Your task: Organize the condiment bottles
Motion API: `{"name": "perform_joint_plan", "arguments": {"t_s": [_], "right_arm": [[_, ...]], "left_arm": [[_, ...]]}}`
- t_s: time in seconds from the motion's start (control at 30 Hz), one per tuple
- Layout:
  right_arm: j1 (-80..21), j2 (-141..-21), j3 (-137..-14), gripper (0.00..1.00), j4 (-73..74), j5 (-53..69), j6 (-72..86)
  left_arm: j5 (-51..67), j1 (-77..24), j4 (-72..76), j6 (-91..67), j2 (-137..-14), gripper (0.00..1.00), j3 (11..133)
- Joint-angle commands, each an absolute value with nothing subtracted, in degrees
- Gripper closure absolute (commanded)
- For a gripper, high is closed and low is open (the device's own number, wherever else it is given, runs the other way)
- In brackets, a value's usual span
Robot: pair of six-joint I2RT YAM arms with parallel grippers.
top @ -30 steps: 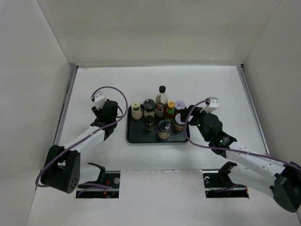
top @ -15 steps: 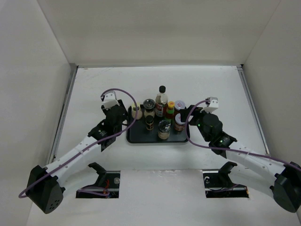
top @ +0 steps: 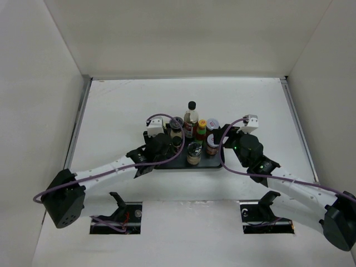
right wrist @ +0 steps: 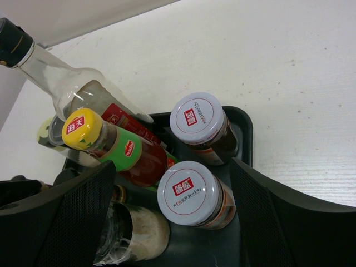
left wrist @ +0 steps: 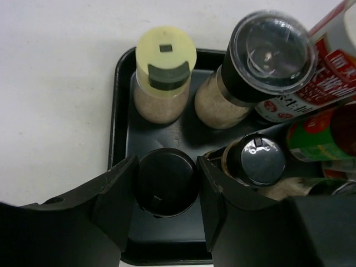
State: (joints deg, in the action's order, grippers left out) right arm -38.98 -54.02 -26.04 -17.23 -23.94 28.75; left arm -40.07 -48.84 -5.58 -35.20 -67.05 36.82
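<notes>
The condiment bottles stand together on a black tray (top: 216,165). In the left wrist view my left gripper (left wrist: 167,168) is shut on a black-lidded jar (left wrist: 167,182) at the tray's front left corner. A yellow-lidded spice jar (left wrist: 164,75), a clear-capped grinder (left wrist: 261,61) and a black-capped jar (left wrist: 257,160) stand close by. My right gripper (right wrist: 173,177) is open and straddles a white-lidded jar (right wrist: 189,194) without touching it. Behind that jar stand a second white-lidded jar (right wrist: 197,119), the red yellow-capped sauce bottle (right wrist: 114,144) and the tall clear black-capped bottle (right wrist: 67,83).
White walls enclose the white table (top: 117,105). The tray rim (left wrist: 118,111) runs just left of the held jar. A clear-topped jar (right wrist: 133,236) lies just inside my right gripper's left finger. Two black stands (top: 117,203) sit at the near edge.
My left arm has swung right from beside the tray to over its front left corner, still shut. The right arm has not moved.
</notes>
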Motion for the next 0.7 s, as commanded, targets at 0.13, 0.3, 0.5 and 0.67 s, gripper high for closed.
{"name": "perform_joint_plan", "arguments": {"t_s": [0.13, 0.3, 0.5, 0.67], "right_arm": [[-39.0, -53.0, -26.4, 0.14, -19.9, -24.3, 28.8], [-39.0, -52.6, -26.4, 0.13, -19.9, -24.3, 28.8], [-39.0, -52.8, -26.4, 0.1, -20.0, -24.3, 28.9], [-39.0, -52.4, -26.2, 0.08, -20.1, -24.4, 29.0]], "left_arm": [[-41.3, -49.6, 2.5, -35.8, -72.6, 0.71, 38.9], [-41.9, -50.0, 3.0, -36.7, -73.3, 0.61, 37.3], [-41.9, -50.4, 3.2, -35.8, -71.1, 0.36, 37.4], [-42.6, -50.6, 3.1, -33.3, -66.5, 0.0, 38.3]]}}
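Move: The left gripper already holds a small black-capped bottle; its free spot on the tray floor lies about 7 cm below, some 2 cm right and 1 cm forward. From the gripper, the cream-capped bottle stands about 8 cm ahead and 1 cm right, the pepper grinder 8 cm ahead and 8 cm right, and the second black-capped bottle 8 cm right and 2 cm ahead. That spot lies roughly 30 cm left of the right gripper, nearly level fore and aft, some 13 cm below. Lower the left gripper about 2 cm with its bottle onto the tray floor behind the cream-capped bottle, easing it nearly 2 cm right towards the second black-capped bottle. Hold low while the fingers open wide and let go of the bottle, then lift the hand about 2 cm, straight up off it. ##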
